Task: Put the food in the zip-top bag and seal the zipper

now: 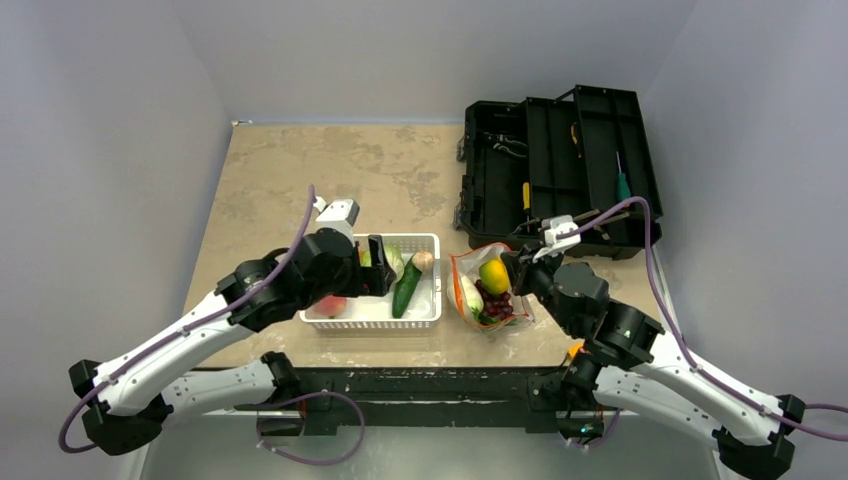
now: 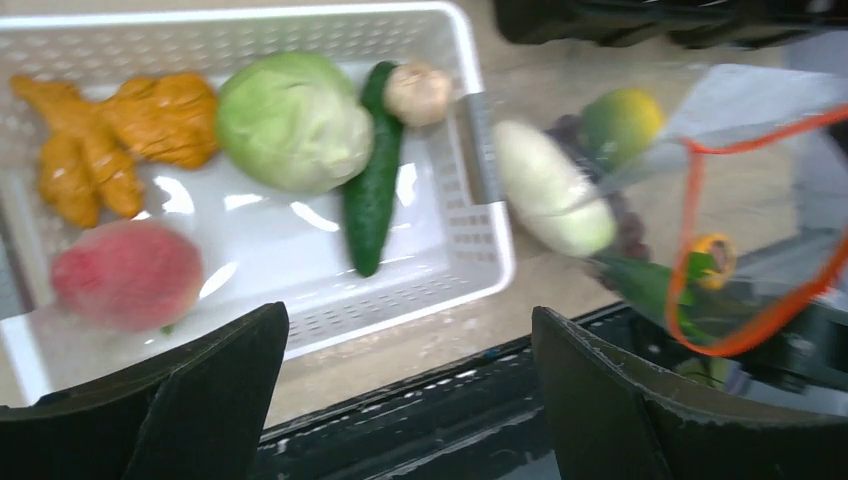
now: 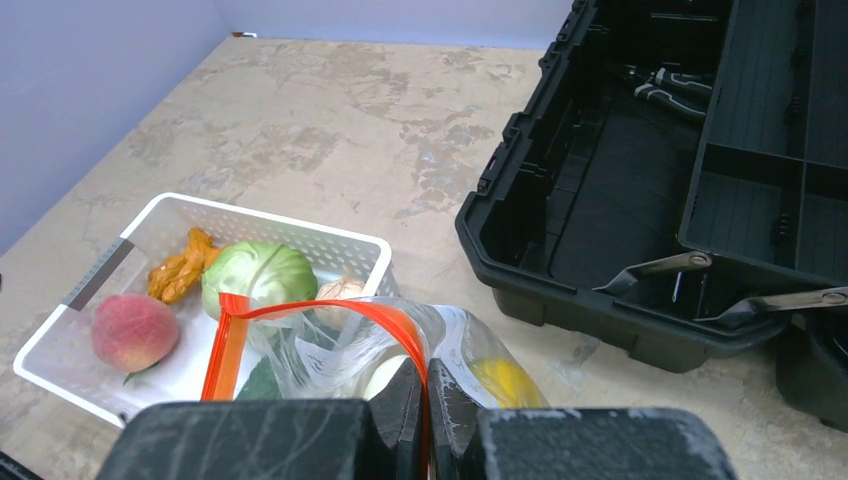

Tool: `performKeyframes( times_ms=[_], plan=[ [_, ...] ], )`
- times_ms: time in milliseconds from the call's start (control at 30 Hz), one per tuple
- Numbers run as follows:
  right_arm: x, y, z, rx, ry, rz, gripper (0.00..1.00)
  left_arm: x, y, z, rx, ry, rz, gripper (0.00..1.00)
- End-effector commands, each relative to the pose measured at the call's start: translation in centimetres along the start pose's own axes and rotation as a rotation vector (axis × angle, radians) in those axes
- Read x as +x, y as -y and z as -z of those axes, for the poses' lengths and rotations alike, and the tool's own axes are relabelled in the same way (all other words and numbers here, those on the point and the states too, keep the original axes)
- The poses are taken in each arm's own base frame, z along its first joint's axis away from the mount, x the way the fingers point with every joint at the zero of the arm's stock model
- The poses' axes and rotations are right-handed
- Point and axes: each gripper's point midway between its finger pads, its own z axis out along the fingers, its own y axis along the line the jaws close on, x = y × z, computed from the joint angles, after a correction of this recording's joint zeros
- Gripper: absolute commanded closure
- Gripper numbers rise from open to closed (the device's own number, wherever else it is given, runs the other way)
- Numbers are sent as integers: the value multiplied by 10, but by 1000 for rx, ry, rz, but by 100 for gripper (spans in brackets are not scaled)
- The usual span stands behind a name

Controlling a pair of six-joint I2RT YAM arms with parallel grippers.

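Note:
The clear zip-top bag (image 1: 490, 290) stands just right of the white basket (image 1: 390, 325), its mouth held up. My right gripper (image 3: 426, 400) is shut on the orange-red zipper (image 3: 300, 312) strip at the bag's right edge. Inside the bag lie a white radish (image 2: 550, 190), a mango (image 2: 620, 120) and purple grapes (image 1: 495, 300). In the basket lie a cabbage (image 2: 292, 120), a cucumber (image 2: 372, 190), a garlic bulb (image 2: 417, 92), a peach (image 2: 125, 272) and orange pieces (image 2: 120, 135). My left gripper (image 2: 408, 320) hangs open and empty above the basket's near side.
An open black toolbox (image 1: 560, 170) with tools in it stands at the back right, close behind the bag. The basket's right wall (image 2: 480, 200) nearly touches the bag. The table's front edge (image 2: 420, 400) runs in front of the basket.

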Motion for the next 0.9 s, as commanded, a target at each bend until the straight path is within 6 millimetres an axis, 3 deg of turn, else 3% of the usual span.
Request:
performKeyframes(
  times_ms=[0, 133, 267, 867],
  plan=[
    [-9, -4, -1, -12, 36, -23, 100, 20, -63, -12, -275, -40, 4, 9],
    [-8, -5, -1, -13, 21, -17, 100, 29, -93, -22, -434, -68, -12, 10],
    [-6, -7, -4, -15, 22, -15, 100, 37, -109, -33, -538, -103, -48, 9],
    [-4, -8, -9, -11, 10, -7, 100, 57, -147, -80, -732, -222, -161, 6]
  ],
)
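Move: The peach, in the near left corner of the basket, lies about 13 cm to the left of the open left hand, some 3 cm ahead and roughly 20 cm below. The orange chicken is about 12 cm ahead and 10 cm left, the cabbage 10 cm straight ahead, and the cucumber 6 cm ahead and 6 cm right, all similarly low. From the right hand, the peach is about 42 cm left, 2 cm ahead and 20 cm below. Touching nothing yet, the empty left hand sinks about 14 cm while sweeping some 8 cm left and a little forward, coming down towards the peach; most of the leftward sweep comes early. Its wrist turns some 40 degrees, so the fingers swing from pointing rightwards to steeply down and slightly left, staying wide open. The right hand keeps pinching the bag's rim, nearly still. ##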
